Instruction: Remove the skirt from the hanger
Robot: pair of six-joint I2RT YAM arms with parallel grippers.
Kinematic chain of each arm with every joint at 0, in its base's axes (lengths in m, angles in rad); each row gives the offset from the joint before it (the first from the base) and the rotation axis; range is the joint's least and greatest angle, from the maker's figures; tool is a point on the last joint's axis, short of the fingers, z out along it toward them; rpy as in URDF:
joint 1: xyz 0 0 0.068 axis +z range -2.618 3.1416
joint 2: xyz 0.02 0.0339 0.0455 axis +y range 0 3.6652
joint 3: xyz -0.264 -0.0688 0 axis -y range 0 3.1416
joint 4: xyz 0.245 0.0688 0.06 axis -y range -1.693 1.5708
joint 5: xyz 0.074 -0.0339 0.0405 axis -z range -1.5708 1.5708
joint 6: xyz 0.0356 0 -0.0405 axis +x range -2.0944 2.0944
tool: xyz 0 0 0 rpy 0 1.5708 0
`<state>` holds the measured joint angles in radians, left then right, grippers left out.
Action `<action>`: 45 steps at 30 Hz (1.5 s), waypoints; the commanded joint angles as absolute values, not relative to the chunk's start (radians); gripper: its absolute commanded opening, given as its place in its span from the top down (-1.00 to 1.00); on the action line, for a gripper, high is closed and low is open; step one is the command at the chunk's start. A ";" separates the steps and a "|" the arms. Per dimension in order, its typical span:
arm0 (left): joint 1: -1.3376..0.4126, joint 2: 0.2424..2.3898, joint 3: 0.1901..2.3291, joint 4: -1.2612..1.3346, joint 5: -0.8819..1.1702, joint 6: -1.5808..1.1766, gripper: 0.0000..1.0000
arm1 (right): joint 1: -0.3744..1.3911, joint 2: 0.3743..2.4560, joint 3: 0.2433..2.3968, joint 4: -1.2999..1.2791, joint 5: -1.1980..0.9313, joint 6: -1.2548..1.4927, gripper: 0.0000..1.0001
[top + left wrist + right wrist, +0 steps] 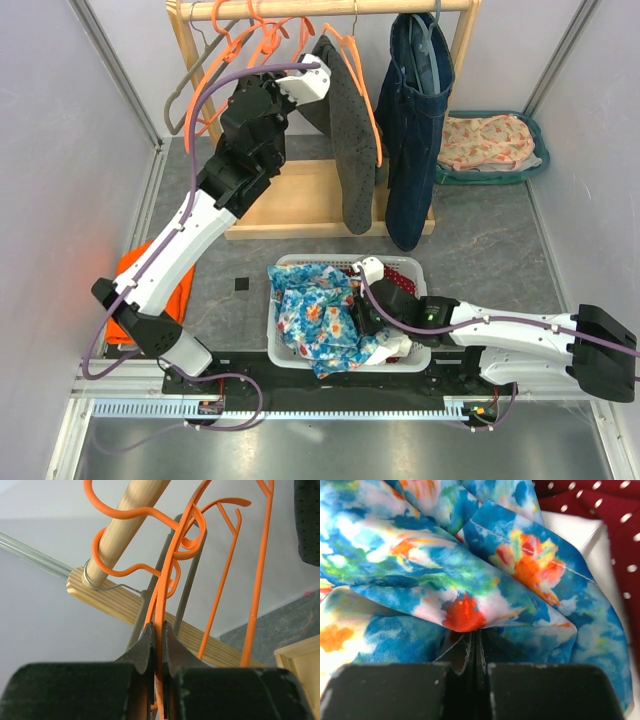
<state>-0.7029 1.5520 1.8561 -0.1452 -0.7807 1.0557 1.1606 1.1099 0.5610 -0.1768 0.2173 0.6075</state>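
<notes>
The blue floral skirt (pixel 318 318) lies bunched in the white basket (pixel 424 272) at the near middle, off any hanger. My right gripper (pixel 366 322) reaches into the basket; in the right wrist view it (pixel 476 639) is shut, with a fold of the skirt (pixel 445 570) gathered at its tips. Up at the wooden rod (pixel 330 8), my left gripper (pixel 316 66) is shut on the wire of an empty orange hanger (pixel 166 580), whose hook sits over the rod (pixel 131 519). The fingers (pixel 145 645) pinch the wire from both sides.
More orange hangers (pixel 268 40) and a grey one (pixel 185 92) hang on the rod, with a dark grey garment (pixel 352 150) and jeans (pixel 412 120). The rack's wooden base (pixel 290 205) is below. A red dotted cloth (pixel 402 272) is in the basket. A teal tray (pixel 538 150) sits back right, an orange cloth (pixel 150 290) left.
</notes>
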 commanded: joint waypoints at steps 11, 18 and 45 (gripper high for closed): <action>-0.700 1.531 1.649 0.038 -0.815 1.134 0.96 | 1.161 1.074 0.584 -0.172 0.129 0.676 1.00; -0.701 1.509 1.640 0.041 -0.836 1.132 0.79 | 1.161 1.020 0.603 -0.248 0.187 0.667 1.00; -1.032 1.607 1.996 -0.023 -0.784 0.804 -0.99 | 1.164 0.901 0.802 -0.626 0.565 0.623 -0.76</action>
<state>-1.0428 1.5097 1.9034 0.0490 -0.8104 1.0302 1.1648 0.9932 0.6956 -0.5442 0.4644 0.6426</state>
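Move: The left hand grips the bare orange hanger just short of the rail; its hook's place on the rail lies about 8 cm ahead, 3 cm left and 12 cm above. An orange hanger already hung is some 8 cm ahead and 10 cm left; the grey dotted garment hangs about 4 cm ahead and 17 cm right. The right hand is shut in the floral garment in the basket, whose middle is 5 cm left and 1 cm back; the red dotted garment lies 8 cm ahead and 9 cm right. The left hand lowers the held orange hanger about 4 cm while easing slightly forward to hang its hook on the rail, pauses, then opens wide to let go and draws back and up by some 10 cm each, swinging right towards the grey dotted garment as the wrist rolls left side down and turns clockwise. Low in the basket, the right hand rises a couple of centimetres, opens to let go of the floral garment, dips, then slides off to the right about 5 cm and climbs clear. ##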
